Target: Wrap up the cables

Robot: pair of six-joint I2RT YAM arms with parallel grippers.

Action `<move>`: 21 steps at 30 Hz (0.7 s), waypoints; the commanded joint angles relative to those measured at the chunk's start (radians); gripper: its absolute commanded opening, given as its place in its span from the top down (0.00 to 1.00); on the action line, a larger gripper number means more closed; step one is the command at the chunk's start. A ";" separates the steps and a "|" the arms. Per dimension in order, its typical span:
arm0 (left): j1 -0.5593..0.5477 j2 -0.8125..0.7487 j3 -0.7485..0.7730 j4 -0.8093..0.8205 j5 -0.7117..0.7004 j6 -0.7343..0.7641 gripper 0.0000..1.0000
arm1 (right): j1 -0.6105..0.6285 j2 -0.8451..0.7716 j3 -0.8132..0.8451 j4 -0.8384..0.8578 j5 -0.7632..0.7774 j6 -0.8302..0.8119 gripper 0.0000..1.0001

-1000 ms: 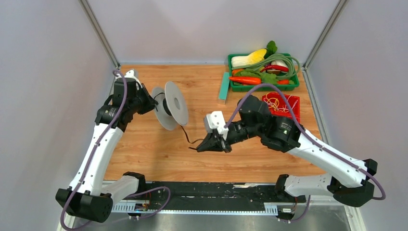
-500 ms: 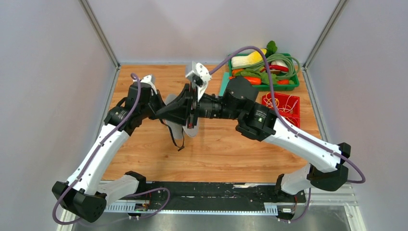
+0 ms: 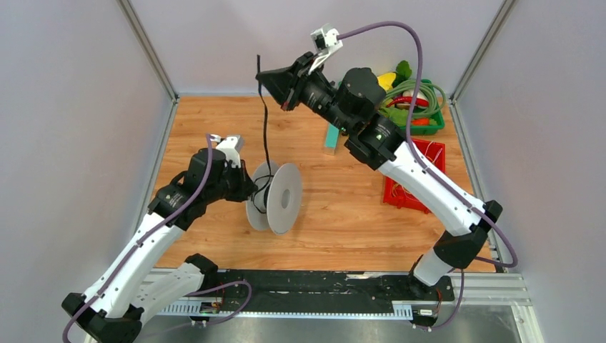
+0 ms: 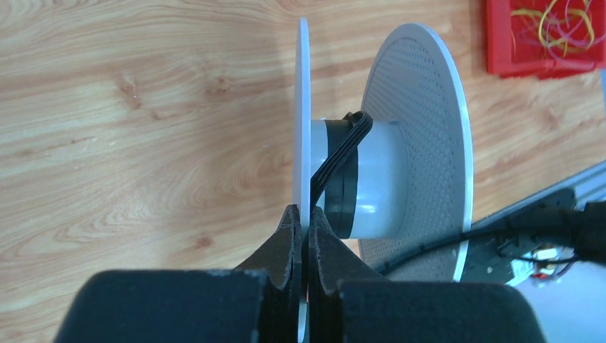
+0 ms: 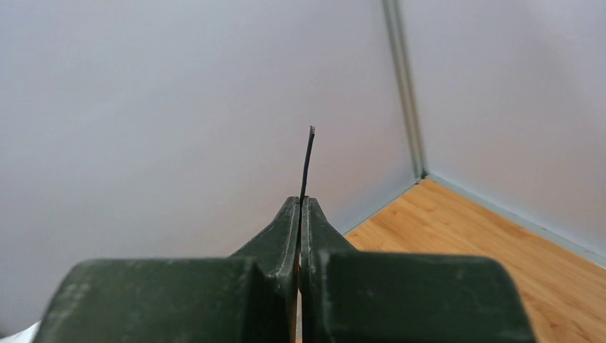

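A thin black cable (image 3: 265, 121) runs from a grey spool (image 3: 280, 198) at the table's middle up to my raised right gripper (image 3: 261, 76). Several turns lie wound on the spool's hub (image 4: 341, 179). My left gripper (image 3: 250, 191) is shut on the spool's near flange (image 4: 303, 121), with the flange edge between its fingertips (image 4: 291, 229). My right gripper (image 5: 300, 204) is shut on the cable near its free end (image 5: 309, 153), which sticks out past the tips, high above the table's back.
A green tray (image 3: 427, 118) of toy vegetables with a green coiled hose stands at the back right. A red tray (image 3: 429, 168) of rubber bands lies in front of it. A teal block (image 3: 331, 137) stands beside them. Grey walls enclose the table.
My right gripper has swung from low over the table's middle up to high at the back, pulling the cable up. My left gripper has brought the spool forward and to the right.
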 commanded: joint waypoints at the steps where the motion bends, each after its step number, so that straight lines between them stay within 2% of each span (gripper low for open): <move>1: -0.010 -0.068 0.002 0.028 0.018 0.135 1.00 | -0.095 0.034 0.076 0.057 0.084 0.008 1.00; 5: -0.010 -0.140 -0.040 0.010 0.030 0.238 1.00 | -0.216 0.040 0.089 0.059 0.089 0.008 1.00; 10: -0.012 -0.212 -0.100 0.013 0.172 0.333 1.00 | -0.338 0.014 0.059 0.097 0.069 -0.016 1.00; 21: -0.010 -0.239 -0.136 -0.022 0.220 0.362 1.00 | -0.496 -0.022 -0.002 0.103 0.020 -0.065 1.00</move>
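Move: The left gripper already pinches the spool's near flange; the spool's middle lies about 5 cm to its right, 3 ahead and 5 below. The teal block is some 21 cm ahead of this gripper, 20 right and 21 below. From the right gripper, which holds the cable end high up, the spool is about 5 cm back, 2 right and 35 below; the green crate stands roughly 24 cm ahead, 36 right and 48 below. Swing the right gripper forward and to the right by about 15 cm each, towards the green crate and away from the spool, easing to a stop, turning clockwise and keeping the cable end pinched. Meanwhile draw the left gripper back about 4 cm, still gripping the flange, while it turns clockwise and tips its fingers up. ##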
